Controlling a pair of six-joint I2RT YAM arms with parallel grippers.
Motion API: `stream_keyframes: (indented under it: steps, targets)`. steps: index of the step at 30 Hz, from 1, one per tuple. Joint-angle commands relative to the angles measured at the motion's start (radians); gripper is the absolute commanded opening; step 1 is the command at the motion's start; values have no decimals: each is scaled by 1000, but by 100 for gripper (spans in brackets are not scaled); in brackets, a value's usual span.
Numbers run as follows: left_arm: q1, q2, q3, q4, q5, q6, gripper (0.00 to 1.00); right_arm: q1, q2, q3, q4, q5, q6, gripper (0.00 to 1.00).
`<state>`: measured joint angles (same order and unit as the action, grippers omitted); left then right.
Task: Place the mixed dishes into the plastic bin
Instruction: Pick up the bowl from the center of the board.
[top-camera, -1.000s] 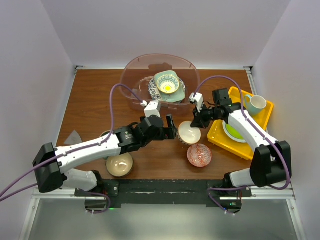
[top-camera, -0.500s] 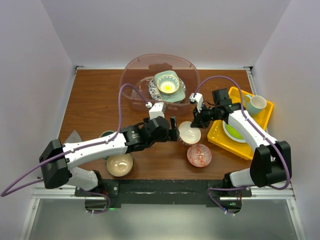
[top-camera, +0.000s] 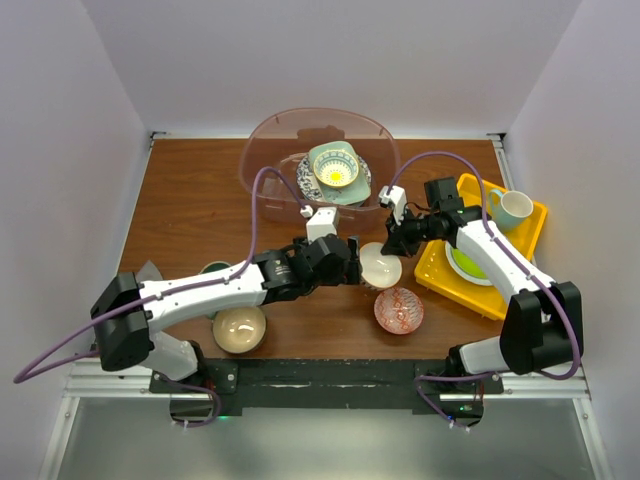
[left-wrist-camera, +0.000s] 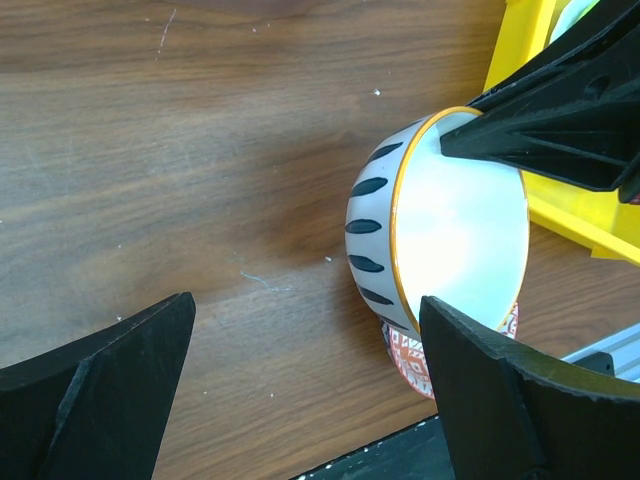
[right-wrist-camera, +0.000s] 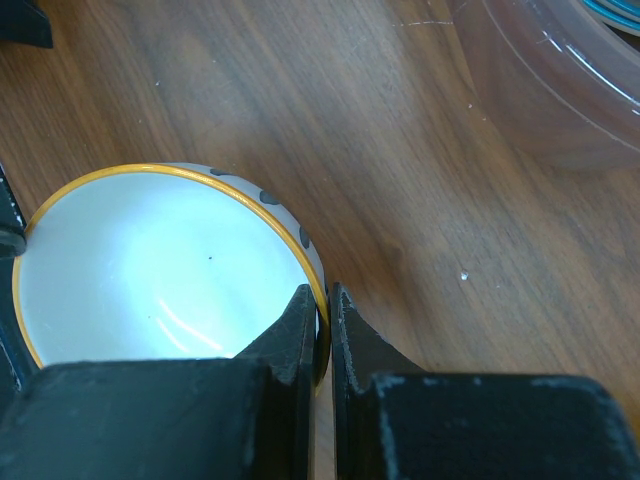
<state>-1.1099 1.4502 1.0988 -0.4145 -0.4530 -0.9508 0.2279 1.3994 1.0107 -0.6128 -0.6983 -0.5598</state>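
A white bowl (top-camera: 380, 266) with an orange rim and black marks hangs tilted over the table, its opening seen in the left wrist view (left-wrist-camera: 455, 225). My right gripper (top-camera: 393, 243) is shut on its rim (right-wrist-camera: 325, 310), one finger inside and one outside the bowl (right-wrist-camera: 150, 265). My left gripper (top-camera: 352, 261) is open just left of the bowl, its jaws wide over bare wood (left-wrist-camera: 305, 300). The plastic bin (top-camera: 262, 150) stands at the back, holding a blue-patterned plate (top-camera: 304, 180) and a mint square dish (top-camera: 335, 167). A red patterned bowl (top-camera: 398, 310) and a tan bowl (top-camera: 239, 329) sit near the front edge.
A yellow tray (top-camera: 438, 272) at the right holds a lime-green plate (top-camera: 466, 263) and a teal mug (top-camera: 513, 207). The tray's edge (left-wrist-camera: 575, 225) is close to the right of the held bowl. The bin wall (right-wrist-camera: 560, 90) lies beyond my right gripper. A dark green dish (top-camera: 211, 268) shows under the left arm.
My left arm has reached to the right, bringing its open gripper up beside the white bowl. The right arm and the bowl have stayed put.
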Motion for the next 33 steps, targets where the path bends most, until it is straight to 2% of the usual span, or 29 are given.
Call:
stream_keyframes:
  steps: [1, 14, 16, 17, 21, 24, 25, 27, 28, 30, 33]
  targets:
    - [-11, 21, 58, -6, -33, -6, 99, -1, -30, 9, 30, -32, 20, 0]
    - [-19, 102, 121, 5, -30, 6, 99, 1, -31, 9, 28, -36, 20, 0]
    - [-19, 119, 144, -4, -33, 6, 91, 1, -31, 9, 28, -36, 18, 0]
    - [-19, 140, 153, -16, -41, 6, 83, -1, -33, 9, 30, -35, 17, 0]
    - [-19, 197, 200, -111, -64, 4, 65, 1, -33, 9, 27, -41, 17, 0]
    - [-22, 223, 216, -133, -76, 21, 48, 1, -34, 11, 25, -43, 15, 0]
    - [-22, 226, 219, -133, -79, 24, 33, -1, -36, 11, 24, -49, 15, 0]
    - [-24, 233, 220, -136, -88, 29, 20, -1, -39, 12, 19, -52, 11, 0]
    - [-24, 234, 225, -139, -92, 32, 9, -1, -39, 12, 16, -59, 8, 0]
    - [-24, 230, 227, -144, -105, 35, 0, -1, -39, 17, 1, -72, -9, 0]
    - [-24, 211, 223, -147, -125, 41, 0, -1, -37, 26, -31, -101, -43, 0]
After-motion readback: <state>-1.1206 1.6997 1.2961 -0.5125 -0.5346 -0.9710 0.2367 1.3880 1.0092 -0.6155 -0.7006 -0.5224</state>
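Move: The bowl, held by its far rim in the right fingers, has its middle about 6 cm right of the open left hand, level in reach and some 4 cm lower. The red bowl lies about 9 cm back, 10 cm right and 10 cm below the left hand; the plastic bin is roughly 18 cm ahead and 7 cm left. From the right hand the held bowl's middle is about 4 cm back, 2 cm left and 2 cm down. Left hand dips some 3 cm, going right and forward, and pinches the bowl's left rim; right keeps hold. ##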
